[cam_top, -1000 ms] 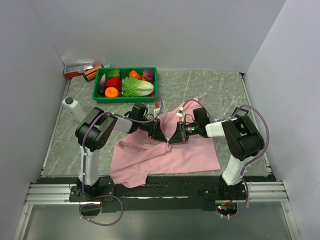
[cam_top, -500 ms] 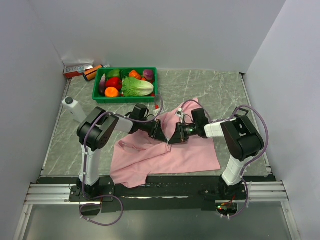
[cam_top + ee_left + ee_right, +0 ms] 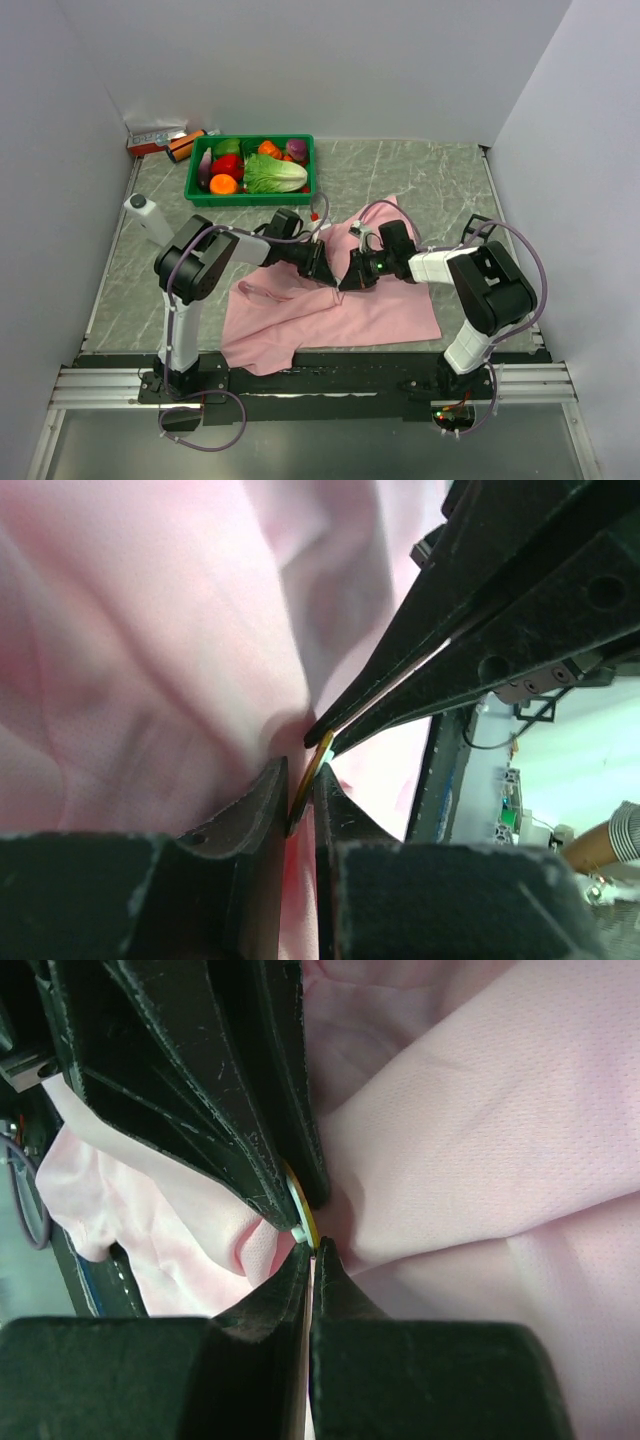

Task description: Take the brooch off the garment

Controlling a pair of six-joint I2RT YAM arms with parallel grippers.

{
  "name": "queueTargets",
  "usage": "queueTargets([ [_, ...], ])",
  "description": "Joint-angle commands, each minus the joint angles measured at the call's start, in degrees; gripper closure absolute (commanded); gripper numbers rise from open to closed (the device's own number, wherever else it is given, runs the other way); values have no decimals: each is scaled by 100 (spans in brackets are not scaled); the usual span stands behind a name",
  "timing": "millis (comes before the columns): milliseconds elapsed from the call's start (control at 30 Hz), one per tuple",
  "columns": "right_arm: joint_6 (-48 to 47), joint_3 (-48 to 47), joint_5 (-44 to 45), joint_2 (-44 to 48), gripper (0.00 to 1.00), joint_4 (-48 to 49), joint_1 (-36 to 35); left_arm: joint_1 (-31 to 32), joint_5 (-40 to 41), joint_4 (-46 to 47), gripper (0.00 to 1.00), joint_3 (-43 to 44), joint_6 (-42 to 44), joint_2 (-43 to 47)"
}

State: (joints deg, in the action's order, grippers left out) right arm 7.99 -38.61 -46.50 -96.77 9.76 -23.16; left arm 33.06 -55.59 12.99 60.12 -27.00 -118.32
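Observation:
The pink garment [image 3: 375, 310] lies spread on the table, bunched where both grippers meet. In the left wrist view my left gripper [image 3: 302, 770] is shut on the brooch [image 3: 306, 792], a thin gold-edged disc seen edge-on between its fingers. My right gripper [image 3: 318, 740] comes in from the upper right, jaws together, its tip at the brooch's top edge. In the right wrist view the brooch [image 3: 300, 1212] shows a yellow rim and a white back. My right gripper [image 3: 312, 1250] is shut just below it, against the cloth [image 3: 480, 1160]. In the top view the grippers [image 3: 335, 275] hide the brooch.
A green basket [image 3: 196, 192] of toy vegetables stands at the back left, close behind my left arm. A white object [image 3: 146, 214] lies near the left wall. A box [image 3: 155, 138] and an orange can [image 3: 186, 146] sit in the back left corner.
My left jaws have narrowed a little onto the brooch. Both wrists have shifted slightly, with the right forearm swinging lower. The garment has hardly moved.

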Motion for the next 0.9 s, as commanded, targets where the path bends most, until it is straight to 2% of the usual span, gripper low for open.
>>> queueTargets([
  [0, 71, 11, -948, 440, 100, 369, -374, -45, -71, 1498, 99, -113, -251, 458],
  [33, 141, 3, -975, 379, 100, 404, -304, -71, -422, 2757, 98, -584, -696, 546],
  [67, 272, 11, -1018, 283, 100, 447, -269, -98, -800, 3196, 94, -728, -875, 599],
  [133, 300, 20, -1001, 264, 100, 492, -233, -159, -1102, 3350, 87, -669, -1217, 512],
  [167, 195, 3, -984, 264, 100, 457, -224, -185, -1294, 3533, 76, -642, -1341, 451],
  [267, 142, -68, -992, 255, 100, 387, -224, -238, -1401, 3825, 63, -694, -1598, 450],
  [367, 106, -94, -975, 264, 100, 351, -224, -247, -1586, 3772, 58, -624, -1597, 433],
  [467, 124, -68, -949, 273, 100, 351, -224, -256, -1674, 3772, 57, -659, -1659, 450],
  [600, 185, -41, -905, 255, 100, 360, -198, -291, -1648, 2826, 55, -729, -897, 643],
  [633, 186, -33, -896, 264, 100, 360, -181, -283, -1535, 1987, 54, -721, -242, 713],
  [733, 159, -33, -896, 264, 100, 299, -163, -282, -1358, 490, 52, -607, 1025, 898],
  [867, 124, -76, -905, 264, 100, 255, -101, -274, -1366, -400, 56, -466, 1794, 829],
])
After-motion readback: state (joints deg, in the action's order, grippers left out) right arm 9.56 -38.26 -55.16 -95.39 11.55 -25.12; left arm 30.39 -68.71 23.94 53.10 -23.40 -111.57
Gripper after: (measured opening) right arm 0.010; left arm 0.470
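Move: The brooch is already between my hands: it sits at my left fingertips, and its near edge is pinched at my right fingertips, roughly 1 cm to the right hand's left. The garment lies spread beneath, its middle about 2 cm left of my left hand and 3 cm below. From that hand the vegetable crate is some 26 cm ahead and 18 cm left; the black frame stands about 12 cm ahead and 30 cm right of my right hand. With my right fingers kept shut on the brooch's edge, I raise it about 2.5 cm while easing back and left by about 2 cm each. My left hand starts up with it, then opens to about half and lets go, climbing about 6.5 cm as its fingertips tilt up nearly 20 degrees. It then sinks a little and draws back and left, the open fingers staying around the brooch. ##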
